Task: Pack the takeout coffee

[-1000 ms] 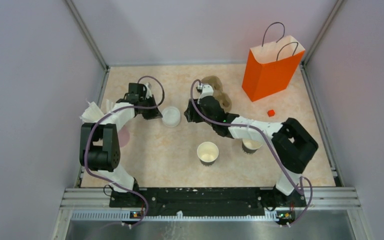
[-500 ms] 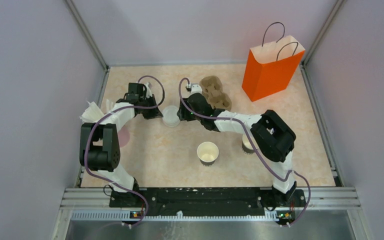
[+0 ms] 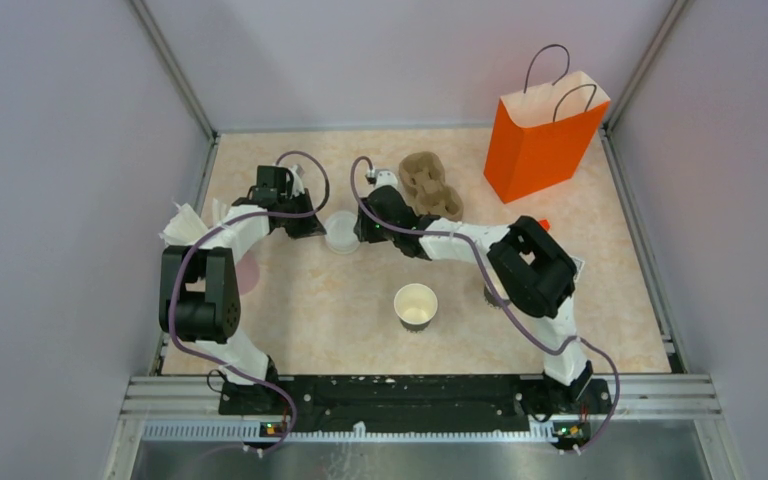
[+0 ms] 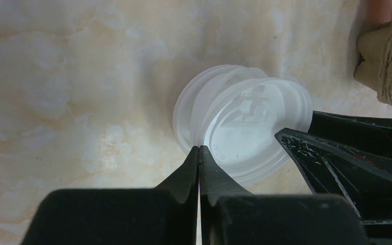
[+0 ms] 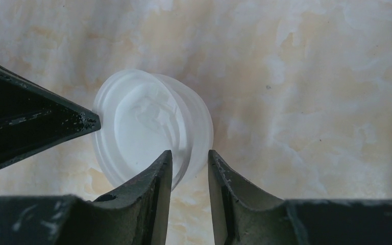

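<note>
A stack of white plastic lids (image 3: 341, 232) lies on the table at the back left. My left gripper (image 4: 199, 149) is shut, its tips pinching the near rim of the lids (image 4: 250, 127). My right gripper (image 5: 190, 153) comes from the other side, jaws narrowly open and straddling the rim of the lids (image 5: 143, 122). In the top view the two grippers, left (image 3: 322, 230) and right (image 3: 360, 232), flank the stack. The takeout coffee cup (image 3: 416, 305) stands lidless mid-table. A second cup (image 3: 488, 292) is mostly hidden under the right arm.
A brown pulp tray (image 3: 430, 183) lies behind the right gripper. The orange paper bag (image 3: 545, 130) stands upright at the back right. A small orange cube (image 3: 543, 224) peeks out by the right elbow. White crumpled paper (image 3: 185, 225) sits at the left wall.
The right arm swung left from the pulp tray to the lid stack, and its jaws narrowed around the rim. The left gripper closed on the stack's other side.
</note>
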Controlling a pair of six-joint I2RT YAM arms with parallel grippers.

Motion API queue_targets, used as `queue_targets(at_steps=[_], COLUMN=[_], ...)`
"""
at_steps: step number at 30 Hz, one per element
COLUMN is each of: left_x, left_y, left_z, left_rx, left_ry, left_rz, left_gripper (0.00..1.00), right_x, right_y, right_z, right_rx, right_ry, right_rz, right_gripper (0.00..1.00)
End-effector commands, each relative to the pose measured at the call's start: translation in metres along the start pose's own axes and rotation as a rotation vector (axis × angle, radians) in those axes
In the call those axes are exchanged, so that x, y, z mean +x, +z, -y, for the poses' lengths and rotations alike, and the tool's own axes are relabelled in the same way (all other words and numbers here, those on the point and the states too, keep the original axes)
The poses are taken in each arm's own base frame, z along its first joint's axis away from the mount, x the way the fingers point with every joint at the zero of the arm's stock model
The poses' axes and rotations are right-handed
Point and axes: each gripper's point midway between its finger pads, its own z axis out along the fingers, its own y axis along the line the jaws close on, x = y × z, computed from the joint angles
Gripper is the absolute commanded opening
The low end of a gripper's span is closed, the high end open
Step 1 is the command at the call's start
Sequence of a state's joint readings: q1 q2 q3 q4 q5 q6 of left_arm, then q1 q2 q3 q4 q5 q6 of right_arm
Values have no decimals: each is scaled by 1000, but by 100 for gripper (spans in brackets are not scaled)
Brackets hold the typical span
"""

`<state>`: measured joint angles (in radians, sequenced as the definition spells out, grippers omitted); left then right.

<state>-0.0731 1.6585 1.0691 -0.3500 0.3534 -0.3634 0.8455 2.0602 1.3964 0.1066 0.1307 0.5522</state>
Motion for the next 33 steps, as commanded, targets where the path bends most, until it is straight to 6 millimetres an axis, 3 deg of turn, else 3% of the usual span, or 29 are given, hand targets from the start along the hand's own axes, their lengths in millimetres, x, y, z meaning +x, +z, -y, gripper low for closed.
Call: queue_targets(at_steps=[1,2,6,10,15,19,27,29,33], left_x=[-11,-11,-11,-13,-23,-32,-25,-19,-3], left_y=[-9,-9,-9,-13,-30,-53,-107,-122,-155], left_z=[11,11,11,14,19,31,78,91,124], left_rx=[39,40,41,44,30,47,242,303,481], left_ry=[46,46,43,44,71,117,240,269,340], left_rz=[55,55,57,64,104,146,175,180,189], left_gripper=[0,0,2,16,46,57,85,95,99], right_x=[-19,-20,-27,-32,-45,-57,-87,-85,-72], right_y=[8,8,5,2,-8,-21,-83,-103,-144], right_z=[-2,-1,-3,-7,-13,-17,-28,-29,-34], right_rx=[13,17,15,0,-12,-18,-76,-108,-198], right_ry=[3,1,2,-5,-1,-14,-87,-121,-174], right_rz=[35,37,66,70,98,112,159,159,116], right_gripper=[30,28,0,0,0,0,0,0,0])
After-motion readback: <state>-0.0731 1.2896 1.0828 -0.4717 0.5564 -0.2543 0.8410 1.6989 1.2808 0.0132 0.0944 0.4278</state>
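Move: Between the two grippers lies the tilted upper lid, its middle about 4 cm to the left hand's right and 4 cm to the right hand's left, level fore and aft and roughly 1 cm below each. The bottom lid is just under it, about 2 cm below the hands. From the right hand, the cup tray stands some 14 cm right and 9 cm ahead, the near cup about 11 cm right and 15 cm back. Closing from about a third open, the right fingers pinch the upper lid's near rim while the left still holds the opposite edge. The left fingers then open wide, let go and rise about 13 cm, drawing back some 5 cm and tilting up. Soon after, the right hand lifts the lid about 12 cm, moving back and to its right by around 4 cm each. ##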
